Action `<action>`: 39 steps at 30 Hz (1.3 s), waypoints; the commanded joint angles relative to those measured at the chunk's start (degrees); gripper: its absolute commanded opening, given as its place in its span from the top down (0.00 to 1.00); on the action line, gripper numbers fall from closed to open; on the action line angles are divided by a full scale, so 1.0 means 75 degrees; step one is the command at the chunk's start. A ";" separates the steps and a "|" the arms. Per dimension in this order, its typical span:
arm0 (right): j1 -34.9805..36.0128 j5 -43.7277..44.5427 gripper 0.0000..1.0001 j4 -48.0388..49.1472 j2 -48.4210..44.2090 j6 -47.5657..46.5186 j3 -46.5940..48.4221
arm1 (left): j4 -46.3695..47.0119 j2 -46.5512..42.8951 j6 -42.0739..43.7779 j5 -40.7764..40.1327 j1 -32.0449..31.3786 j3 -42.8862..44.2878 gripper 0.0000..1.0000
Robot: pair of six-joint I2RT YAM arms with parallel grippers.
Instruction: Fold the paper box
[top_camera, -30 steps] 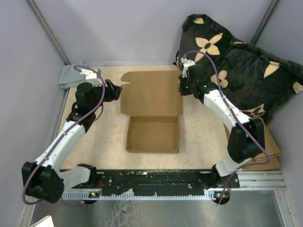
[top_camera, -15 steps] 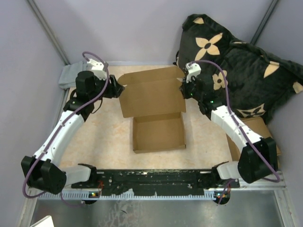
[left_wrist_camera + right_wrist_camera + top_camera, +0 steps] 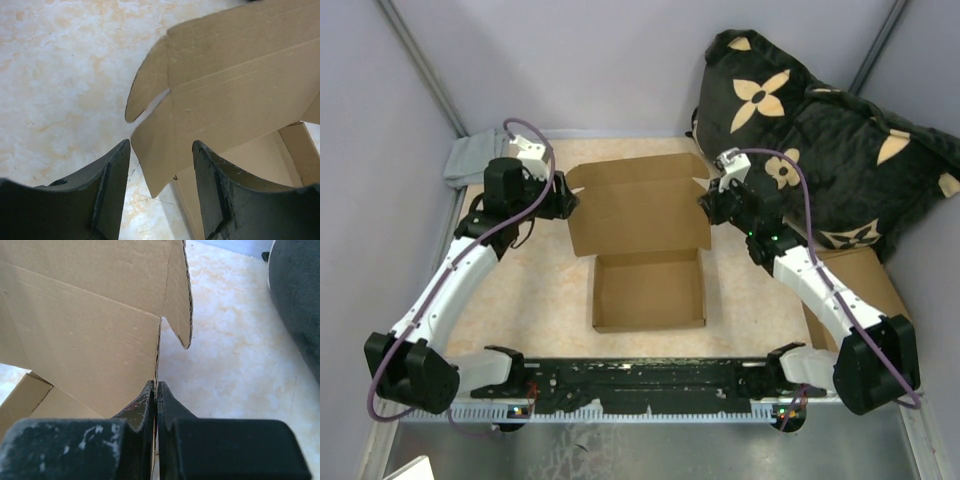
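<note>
The paper box [image 3: 650, 290] is plain brown cardboard, its tray standing open at the table's middle with the lid [image 3: 638, 208] raised behind it. My right gripper [image 3: 708, 202] is shut on the lid's right edge [image 3: 158, 355], the cardboard pinched between its fingertips [image 3: 150, 396]. My left gripper [image 3: 567, 200] stands open at the lid's left side. The lid's left side flap [image 3: 156, 145] pokes between its fingers [image 3: 116, 185] without touching either. A rounded tab [image 3: 147, 85] shows just beyond.
A black cushion with tan flowers [image 3: 820, 130] fills the back right corner. A grey cloth [image 3: 470, 160] lies at the back left. A flat cardboard sheet [image 3: 870, 290] sits under the right arm. Grey walls close in on three sides.
The lid is still raised behind the tray. Both grippers moved slightly. The whole box shifted slightly on the table.
</note>
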 commanded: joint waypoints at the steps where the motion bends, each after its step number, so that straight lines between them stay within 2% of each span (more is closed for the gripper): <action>1: 0.0065 -0.0420 0.99 0.0756 -0.0475 0.0099 -0.0121 | 0.0072 0.0419 0.0268 -0.0236 -0.0030 0.0153 0.41; 10: 0.0065 -0.0618 0.99 0.0625 -0.0642 0.0030 -0.0236 | 0.0106 0.0647 0.0548 -0.0498 -0.0030 0.0197 0.42; 18: 0.0062 -0.0832 0.99 0.0539 -0.0577 0.0071 -0.0167 | 0.0255 0.0775 0.0624 -0.0190 -0.0030 0.0210 0.49; 22: 0.0065 -0.0793 0.98 0.0471 -0.0567 0.0087 -0.0117 | 0.0202 0.0838 0.0595 0.0079 -0.0030 0.0265 0.64; 25: 0.0065 -0.0647 0.97 0.0178 -0.0415 0.0159 0.0132 | 0.0158 0.0819 0.0540 0.0396 -0.0030 0.0304 0.84; 26: 0.0067 -0.0562 0.94 -0.0008 -0.0324 0.0220 0.0267 | 0.0144 0.0801 0.0528 0.0452 -0.0030 0.0325 0.93; 27: 0.0069 -0.0485 0.88 -0.0225 -0.0210 0.0272 0.0445 | 0.0121 0.0772 0.0509 0.0466 -0.0030 0.0356 0.99; 29: 0.0067 -0.0351 0.80 -0.0947 0.0055 0.0397 0.0860 | 0.0094 0.0706 0.0500 0.0488 -0.0030 0.0419 1.00; 32: 0.0066 -0.0258 0.73 -0.1945 0.0455 0.0460 0.1589 | 0.0229 0.0499 0.0531 0.0603 -0.0030 0.0436 1.00; 39: 0.0067 0.0073 0.72 -0.3479 0.1139 0.0248 0.2827 | 0.0754 -0.0090 0.0575 0.0855 -0.0030 0.0296 1.00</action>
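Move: The left hand, empty and open, has the lid's left side flap about 2 cm ahead, 1 cm to its right and 4 cm below; the left corner tab is some 6 cm ahead, straight in line and 1 cm below. The tray lies roughly 14 cm back, 15 cm right and 20 cm down. The right hand still pinches the lid's right side flap. From it, the tray is about 14 cm back, 12 cm left and 18 cm down, and the right corner tab some 5 cm ahead and 1 cm left. Down about 3 cm and slightly forward goes the open left hand, onto the lid's left side flap; it pauses, pinches it shut, then lifts nearly 3 cm, easing right and back. The right hand meanwhile draws its pinched flap back nearly 2 cm and a little left, holds there, then opens partway and comes free, moving forward about 2 cm and tipping its fingers some 10 degrees down. ##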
